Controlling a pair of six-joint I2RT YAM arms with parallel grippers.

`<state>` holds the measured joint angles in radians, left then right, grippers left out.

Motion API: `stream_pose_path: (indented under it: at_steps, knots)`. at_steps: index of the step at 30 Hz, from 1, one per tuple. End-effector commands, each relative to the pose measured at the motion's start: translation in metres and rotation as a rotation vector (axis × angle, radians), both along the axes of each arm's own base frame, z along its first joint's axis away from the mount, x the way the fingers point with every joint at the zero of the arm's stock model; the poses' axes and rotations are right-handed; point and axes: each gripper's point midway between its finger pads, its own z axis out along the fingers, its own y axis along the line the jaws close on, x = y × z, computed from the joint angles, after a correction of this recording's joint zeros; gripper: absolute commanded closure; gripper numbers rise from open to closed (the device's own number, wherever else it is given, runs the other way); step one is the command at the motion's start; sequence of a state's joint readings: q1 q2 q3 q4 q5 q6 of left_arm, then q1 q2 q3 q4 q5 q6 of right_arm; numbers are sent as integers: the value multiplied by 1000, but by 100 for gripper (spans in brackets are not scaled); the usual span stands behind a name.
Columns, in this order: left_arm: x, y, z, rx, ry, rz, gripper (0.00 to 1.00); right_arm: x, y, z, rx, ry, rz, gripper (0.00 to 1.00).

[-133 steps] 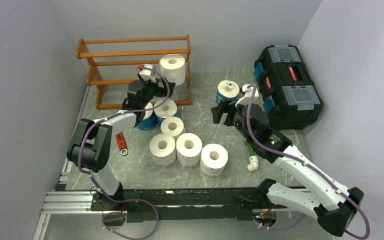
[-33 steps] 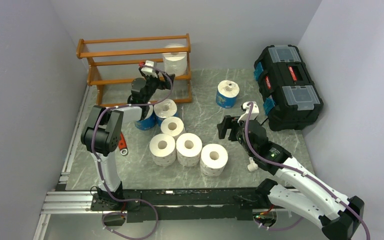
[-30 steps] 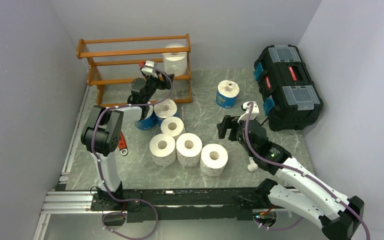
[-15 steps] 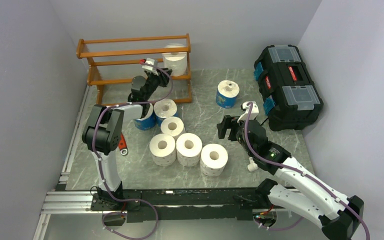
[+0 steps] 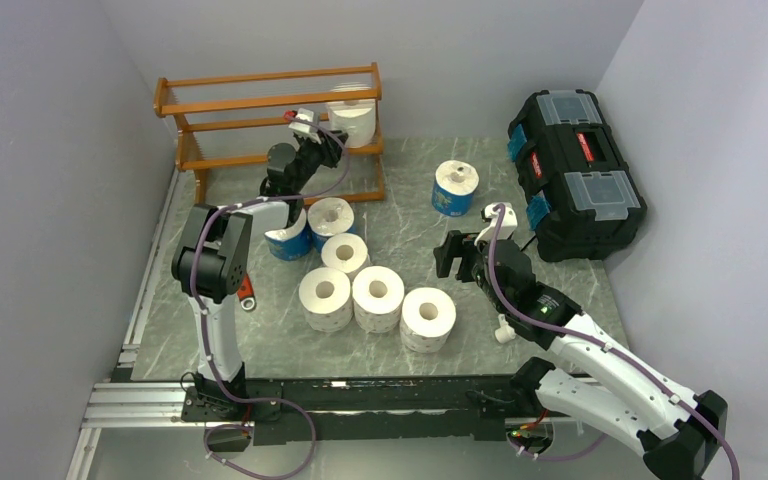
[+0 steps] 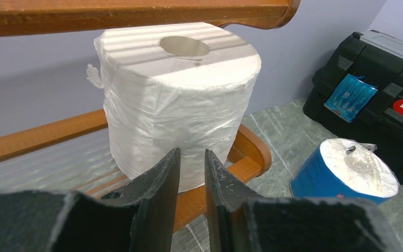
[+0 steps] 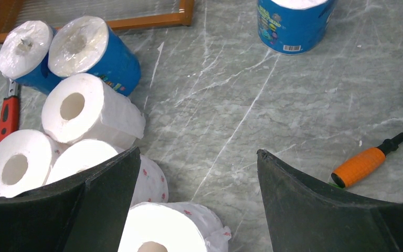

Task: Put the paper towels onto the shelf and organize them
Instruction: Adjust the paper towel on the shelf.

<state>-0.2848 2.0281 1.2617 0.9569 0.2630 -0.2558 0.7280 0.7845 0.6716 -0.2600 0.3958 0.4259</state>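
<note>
A white paper towel roll (image 5: 353, 118) (image 6: 178, 100) stands upright at the right end of the orange-brown shelf (image 5: 260, 105) (image 6: 42, 134), on its middle tier. My left gripper (image 5: 332, 138) (image 6: 192, 152) is shut and empty, its tips right in front of that roll's lower side. My right gripper (image 5: 452, 260) (image 7: 198, 152) hangs open and empty above the table. Several white rolls (image 5: 377, 296) (image 7: 84, 110) lie to its left. Two blue-wrapped rolls (image 5: 288, 240) (image 7: 97, 52) stand by the shelf, and a third blue roll (image 5: 455, 187) (image 7: 294, 23) stands alone.
A black toolbox (image 5: 575, 170) (image 6: 378, 79) fills the right rear of the table. An orange-handled screwdriver (image 7: 359, 167) lies near my right arm. A red-handled tool (image 5: 243, 285) (image 7: 8, 115) lies left of the rolls. Grey walls close in on three sides.
My left gripper has closed its jaws and pushed a little farther towards the roll on the shelf. Earlier, the right gripper drew back from the lone blue roll; it is now still.
</note>
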Motion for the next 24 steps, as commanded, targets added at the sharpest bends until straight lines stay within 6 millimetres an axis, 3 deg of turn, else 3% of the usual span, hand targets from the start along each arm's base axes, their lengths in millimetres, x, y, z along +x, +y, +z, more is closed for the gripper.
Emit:
stream_pose_path:
  at_steps: [1, 6, 10, 13, 17, 20, 24]
  knots:
    - [7, 2, 4, -4, -10, 24, 69, 6, -1, 9, 10, -38, -18, 16]
    - [-8, 3, 16, -47, -36, 8, 66, 6, -1, 11, 16, -43, -20, 16]
    - [-28, 8, 39, -98, -65, -1, 61, 6, 0, 14, 27, -47, -16, 16]
    - [-50, 11, 65, -127, -93, -3, 53, 6, 2, 18, 40, -54, -12, 16]
    - [-85, 14, 80, -129, -74, 16, 44, 5, 4, 23, 61, -64, -2, 15]
    - [-111, 24, 85, -130, -8, 67, 38, 5, 8, 23, 81, -51, 6, 15]
    - [-144, 46, 64, -68, 183, 171, 33, 5, 13, 19, 88, -20, 15, 14]
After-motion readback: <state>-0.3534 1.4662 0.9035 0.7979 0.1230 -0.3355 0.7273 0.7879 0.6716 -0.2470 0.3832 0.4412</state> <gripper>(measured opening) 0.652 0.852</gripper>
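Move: The paper towel roll on the shelf is right before the left fingertips, its middle about 7 cm ahead, 4 cm right and 2 cm above. The upper front rail is roughly 3 cm ahead, level sideways and 10 cm up; on the table, the nearest blue roll is some 15 cm back, straight below by 18, and another 9 back, 27 right. From the right hand the shelf roll lies about 36 ahead, 20 left, 3 above. The left hand dips slightly, then backs about 12 cm off the shelf roll, rising some 9 cm, fingers opening. ##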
